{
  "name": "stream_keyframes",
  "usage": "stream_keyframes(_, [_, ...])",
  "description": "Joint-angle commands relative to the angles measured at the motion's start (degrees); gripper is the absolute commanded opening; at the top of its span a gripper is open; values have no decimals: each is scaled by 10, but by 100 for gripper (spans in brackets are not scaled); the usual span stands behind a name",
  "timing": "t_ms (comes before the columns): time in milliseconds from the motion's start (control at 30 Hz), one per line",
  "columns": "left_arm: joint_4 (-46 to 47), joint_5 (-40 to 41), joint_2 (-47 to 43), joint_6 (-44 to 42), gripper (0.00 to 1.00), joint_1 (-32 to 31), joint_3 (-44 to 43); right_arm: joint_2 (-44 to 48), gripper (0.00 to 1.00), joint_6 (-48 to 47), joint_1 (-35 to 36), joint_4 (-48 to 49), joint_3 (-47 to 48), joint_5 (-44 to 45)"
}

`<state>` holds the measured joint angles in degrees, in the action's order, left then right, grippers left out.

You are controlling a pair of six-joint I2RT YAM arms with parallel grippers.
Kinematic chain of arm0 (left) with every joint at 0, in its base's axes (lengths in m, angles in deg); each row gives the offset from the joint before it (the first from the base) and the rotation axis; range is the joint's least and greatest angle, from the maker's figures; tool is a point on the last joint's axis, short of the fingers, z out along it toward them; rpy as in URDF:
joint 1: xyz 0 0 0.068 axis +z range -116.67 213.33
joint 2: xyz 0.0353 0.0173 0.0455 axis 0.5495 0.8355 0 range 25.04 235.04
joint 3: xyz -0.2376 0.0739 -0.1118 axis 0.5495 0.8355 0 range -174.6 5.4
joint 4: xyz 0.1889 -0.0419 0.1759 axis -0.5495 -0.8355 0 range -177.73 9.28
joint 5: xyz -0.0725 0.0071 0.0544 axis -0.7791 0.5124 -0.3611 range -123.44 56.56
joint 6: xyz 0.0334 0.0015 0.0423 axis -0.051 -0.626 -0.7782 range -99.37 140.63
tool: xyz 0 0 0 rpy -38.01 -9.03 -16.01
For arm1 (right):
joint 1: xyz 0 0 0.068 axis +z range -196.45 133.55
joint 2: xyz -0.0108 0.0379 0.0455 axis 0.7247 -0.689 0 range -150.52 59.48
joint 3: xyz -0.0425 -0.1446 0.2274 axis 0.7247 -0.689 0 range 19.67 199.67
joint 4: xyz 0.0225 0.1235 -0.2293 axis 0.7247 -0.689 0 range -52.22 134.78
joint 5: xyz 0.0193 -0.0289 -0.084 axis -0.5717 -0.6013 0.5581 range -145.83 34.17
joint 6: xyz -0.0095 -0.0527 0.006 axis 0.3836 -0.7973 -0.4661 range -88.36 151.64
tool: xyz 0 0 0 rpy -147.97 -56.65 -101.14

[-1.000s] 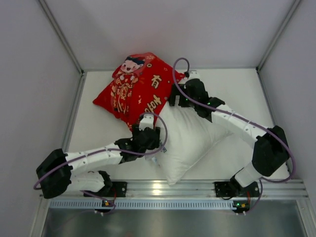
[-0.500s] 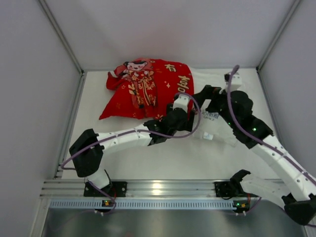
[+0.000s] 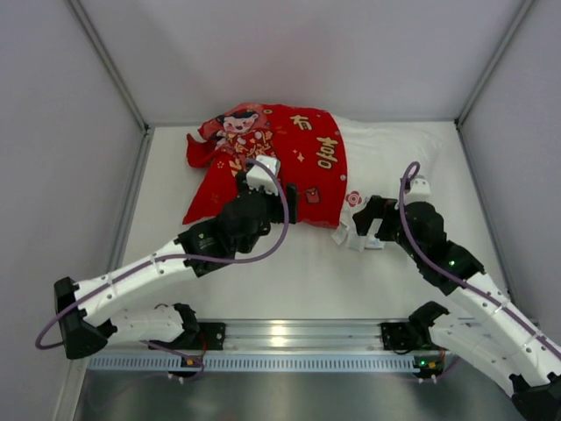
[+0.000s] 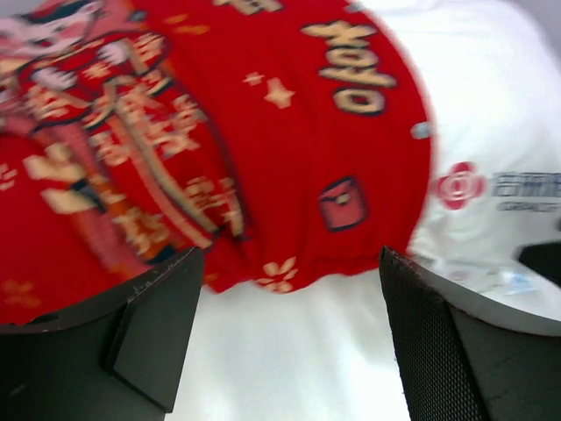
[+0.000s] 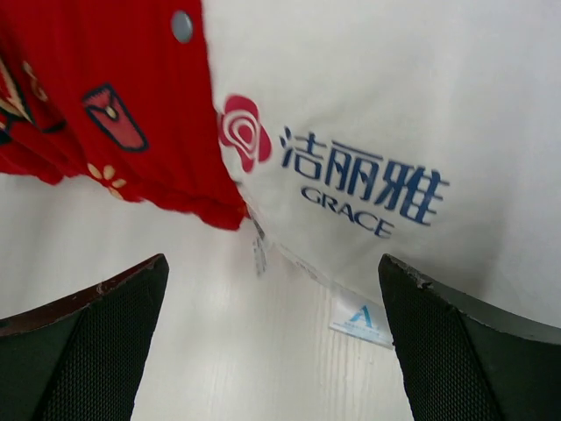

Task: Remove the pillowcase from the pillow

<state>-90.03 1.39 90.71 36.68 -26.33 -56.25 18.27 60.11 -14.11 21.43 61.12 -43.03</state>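
The red printed pillowcase [image 3: 263, 162] covers the left part of the white pillow [image 3: 390, 153], which lies at the back of the table. My left gripper [image 3: 267, 197] is open and empty, hovering at the pillowcase's near edge. In the left wrist view its gripper [image 4: 289, 333] frames bare table below the pillowcase [image 4: 263, 132], with the pillow [image 4: 491, 105] at right. My right gripper [image 3: 372, 224] is open and empty by the pillow's near corner. The right wrist view shows the gripper [image 5: 272, 342], the pillowcase hem [image 5: 105, 88], the pillow [image 5: 394, 79], its logo [image 5: 244, 132] and sewn label [image 5: 361, 317].
White table [image 3: 289, 281] with grey walls on three sides. A metal rail [image 3: 289, 333] runs along the near edge by the arm bases. The pillow reaches nearly to the back right corner [image 3: 451, 127].
The right arm has drawn back toward the near side. The left gripper rose at the pillowcase's near edge. The pillow and pillowcase now lie flatter along the back.
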Motion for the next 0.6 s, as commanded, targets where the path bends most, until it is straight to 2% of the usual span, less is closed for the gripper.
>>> stream_keyframes(0, [-97, 62, -38, -3, 84, 35, 42, 35, 99, 23, -5, 9, -34, -6])
stream_keyframes(133, [-146, 17, -60, 41, 83, 92, 71, 46, 99, 35, -5, 25, -73, -14])
stream_keyframes(300, [-150, -75, -36, 68, 84, 180, 96, 46, 99, 39, -5, 38, -91, -12])
stream_keyframes(467, [-107, -147, 12, 79, 83, 248, 98, 46, 99, 31, -4, 40, -95, -4])
stream_keyframes(567, [-61, -165, 32, 65, 83, 251, 102, 46, 99, 27, -5, 45, -102, -2])
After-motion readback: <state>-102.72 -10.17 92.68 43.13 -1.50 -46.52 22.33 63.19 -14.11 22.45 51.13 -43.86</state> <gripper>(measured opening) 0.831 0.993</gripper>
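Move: The left part of the pillowcase's near hem lies some 12 cm ahead of the left hand, 12 cm to its left and roughly 27 cm below. From that hand, the case's mouth corner is about 10 cm ahead, 20 cm right and at the same depth. The white pillow's tag lies about 6 cm ahead of the right hand, straight on and 18 cm down; the mouth corner is roughly 11 cm ahead and 11 cm left of this hand. Sweep the left gripper about 12 cm to the left while sinking it some 13 cm and reaching a little forward, down towards the left part of the pillowcase's near hem; tip the fingers downward and swing them counter-clockwise, keeping them open. Lower the open right gripper about 5 cm with a slight draw back, towards the pillow's tag, then hold it there. ##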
